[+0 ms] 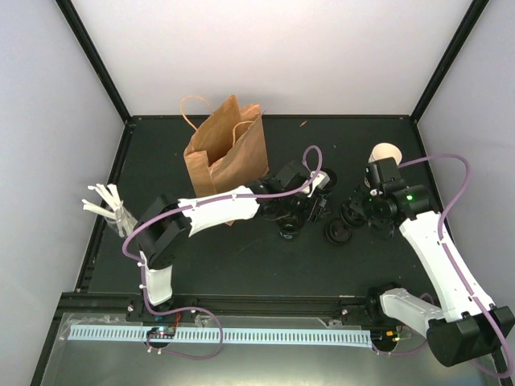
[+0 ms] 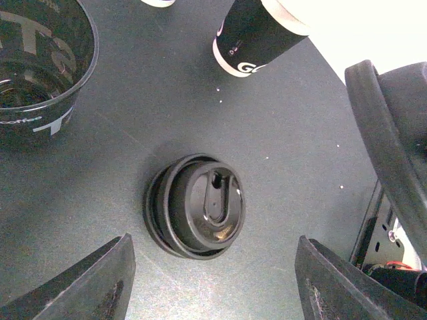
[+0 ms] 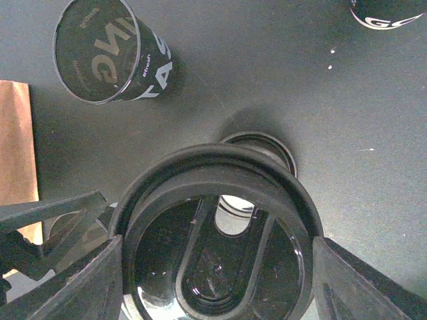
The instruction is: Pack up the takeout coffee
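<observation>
The takeout coffee (image 1: 386, 153), a black cup with white print and a cream inside, stands at the back right; it also shows in the wrist views (image 2: 257, 33) (image 3: 387, 13). My right gripper (image 3: 217, 247) (image 1: 358, 211) is shut on a black lid (image 3: 213, 220), held above the table in front of that cup. My left gripper (image 2: 213, 247) (image 1: 310, 205) hangs open at the table's middle. A small stack of black lids (image 2: 197, 207) lies on the table just ahead of its fingertips, untouched.
A brown paper bag (image 1: 227, 153) stands open at the back left. A black cup with a dark inside (image 2: 40, 67) (image 3: 107, 57) stands between the arms. More lids (image 1: 338, 232) (image 3: 260, 143) lie on the mat. White utensils (image 1: 109, 205) sit at the left edge.
</observation>
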Robot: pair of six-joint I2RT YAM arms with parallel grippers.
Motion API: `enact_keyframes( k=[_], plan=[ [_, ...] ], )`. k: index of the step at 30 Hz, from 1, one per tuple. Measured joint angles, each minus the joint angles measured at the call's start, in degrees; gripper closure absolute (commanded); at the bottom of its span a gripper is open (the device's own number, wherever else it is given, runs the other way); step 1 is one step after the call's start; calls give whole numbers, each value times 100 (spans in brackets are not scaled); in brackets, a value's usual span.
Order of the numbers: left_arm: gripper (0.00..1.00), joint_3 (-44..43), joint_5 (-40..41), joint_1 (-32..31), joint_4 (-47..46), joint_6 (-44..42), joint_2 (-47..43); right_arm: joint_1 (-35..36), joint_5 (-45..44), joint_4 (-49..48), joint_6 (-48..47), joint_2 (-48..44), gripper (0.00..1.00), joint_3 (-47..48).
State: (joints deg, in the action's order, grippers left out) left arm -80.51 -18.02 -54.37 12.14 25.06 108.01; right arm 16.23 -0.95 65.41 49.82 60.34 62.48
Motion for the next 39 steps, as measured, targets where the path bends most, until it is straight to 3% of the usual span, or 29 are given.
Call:
enact_keyframes(
  k=[17, 27, 32, 39],
  plan=[
    [32, 11, 101, 4, 103, -70, -216, -94, -282, 48, -260, 133, 32, 44],
    [26, 826, 483, 4, 284, -199, -2240, -96, -417, -363, -1268, 87, 33, -247],
    [2, 1655, 745, 4, 514, -203, -3163, -44, -68, -728, -1810, -96, 35, -470],
    [1, 2833, 1217, 50, 911, 142, -4319, 925, 68, -1130, -2065, 61, 37, -498]
  ],
)
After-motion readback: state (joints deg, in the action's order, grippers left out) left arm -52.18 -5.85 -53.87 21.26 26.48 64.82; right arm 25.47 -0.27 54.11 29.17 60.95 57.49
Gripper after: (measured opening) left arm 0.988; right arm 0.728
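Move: Behind and beyond the left gripper, on its left, stands the near cup that both arms are working towards: about 9 cm to its left, 2 cm back and 7 cm lower. The loose lid lies some 7 cm to that hand's right, level with it, 11 cm down. From the right hand, which already grips a lid, the near cup is roughly 17 cm left, 1 cm ahead and 10 cm lower; the far cup stands about 13 cm ahead and 6 cm left, the loose lid nearly straight beneath, 2 cm ahead. Lifting empty by about 11 cm after a short hold, the left hand swings some 16 cm left and 6 cm back, over the near cup to its left side, sinking again as its fingers spread wide. The right keeps its lid pinched, drifts slightly right and down, then carries the lid left towards the near cup, turning nearly 30 degrees counter-clockwise. ##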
